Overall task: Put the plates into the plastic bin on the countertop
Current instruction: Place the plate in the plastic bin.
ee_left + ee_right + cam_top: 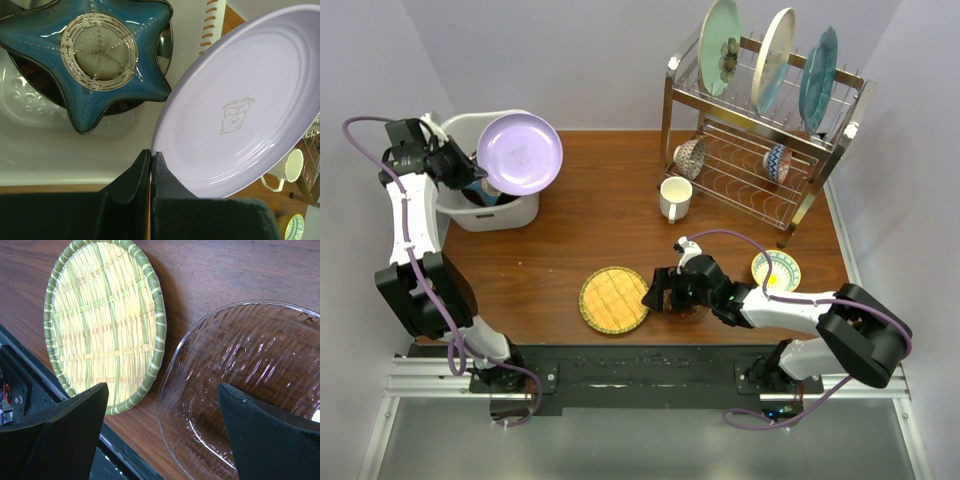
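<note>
My left gripper (473,168) is shut on the rim of a lavender plate (520,153), holding it tilted over the white plastic bin (515,213). The left wrist view shows the closed fingertips (151,153) pinching the lavender plate (240,105), with a blue star-shaped dish (100,55) lying in the bin (30,150) below. My right gripper (660,292) is open low over the countertop (590,230). Its fingers (75,415) straddle the left rim of a clear glass plate (250,385), beside a woven bamboo plate (105,325).
A steel wire dish rack (760,150) at the back right holds a pale green plate (720,45), a cream plate (775,60) and a blue plate (817,80) upright, with two bowls below. A white mug (675,197) and a small yellow-patterned bowl (777,268) stand on the countertop.
</note>
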You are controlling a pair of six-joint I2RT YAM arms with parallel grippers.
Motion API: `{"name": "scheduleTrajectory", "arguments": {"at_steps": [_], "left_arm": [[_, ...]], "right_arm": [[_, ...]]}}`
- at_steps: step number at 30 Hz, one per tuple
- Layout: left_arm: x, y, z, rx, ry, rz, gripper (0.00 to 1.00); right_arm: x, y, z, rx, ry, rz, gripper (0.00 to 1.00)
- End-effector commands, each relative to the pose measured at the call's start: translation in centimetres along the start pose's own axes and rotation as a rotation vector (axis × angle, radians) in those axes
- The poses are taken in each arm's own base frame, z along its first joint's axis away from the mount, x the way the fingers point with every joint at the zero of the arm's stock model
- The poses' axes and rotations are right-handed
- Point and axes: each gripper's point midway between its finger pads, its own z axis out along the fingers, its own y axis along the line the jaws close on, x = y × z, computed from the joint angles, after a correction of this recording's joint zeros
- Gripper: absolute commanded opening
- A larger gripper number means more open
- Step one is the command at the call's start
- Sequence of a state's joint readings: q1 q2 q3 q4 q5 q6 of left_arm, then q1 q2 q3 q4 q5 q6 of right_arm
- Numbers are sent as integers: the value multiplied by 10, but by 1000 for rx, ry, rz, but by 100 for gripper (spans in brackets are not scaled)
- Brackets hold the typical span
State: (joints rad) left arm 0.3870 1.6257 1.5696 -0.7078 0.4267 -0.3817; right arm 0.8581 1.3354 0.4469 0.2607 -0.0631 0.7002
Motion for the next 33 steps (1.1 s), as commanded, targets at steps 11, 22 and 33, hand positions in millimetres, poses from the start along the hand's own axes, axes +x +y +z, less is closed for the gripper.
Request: {"name": "scheduleTrajectory", "arguments": {"at_steps": [11,22,33], "left_arm": [[-50,28,-2,-16,-151,-92,0],[-60,63,-1,-152,-200,-127,0],[-57,84,10,-204,-217,-139,0]], "right_arm": [[-5,2,3,11,-9,-19,95],[-3,0,6,13,1,-24,95],[-3,0,6,16,0,-27,95]]}}
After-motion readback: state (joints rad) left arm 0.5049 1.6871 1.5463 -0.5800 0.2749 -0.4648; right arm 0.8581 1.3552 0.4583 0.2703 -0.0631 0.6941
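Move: The left hand, holding the purple plate by its left rim, is already above the plastic bin: the bin's middle lies about 3 cm to its left, 5 cm ahead and 16 cm below. The held plate's centre is some 10 cm to the hand's right and 5 cm ahead, nearly level. In the bin, the blue star plate lies about 5 cm ahead, 2 cm left and 18 cm down. From the right hand the bin is roughly 27 cm ahead, 36 cm left, near its own height. Fingers still shut on the rim of the purple plate, the left hand carries it left about 8 cm over the star plate and the bin, sinking some 2 cm, mostly at the start and near the end. Meanwhile the wrist swings roughly 15 degrees counter-clockwise, bringing the plate round over the bin's opening. ##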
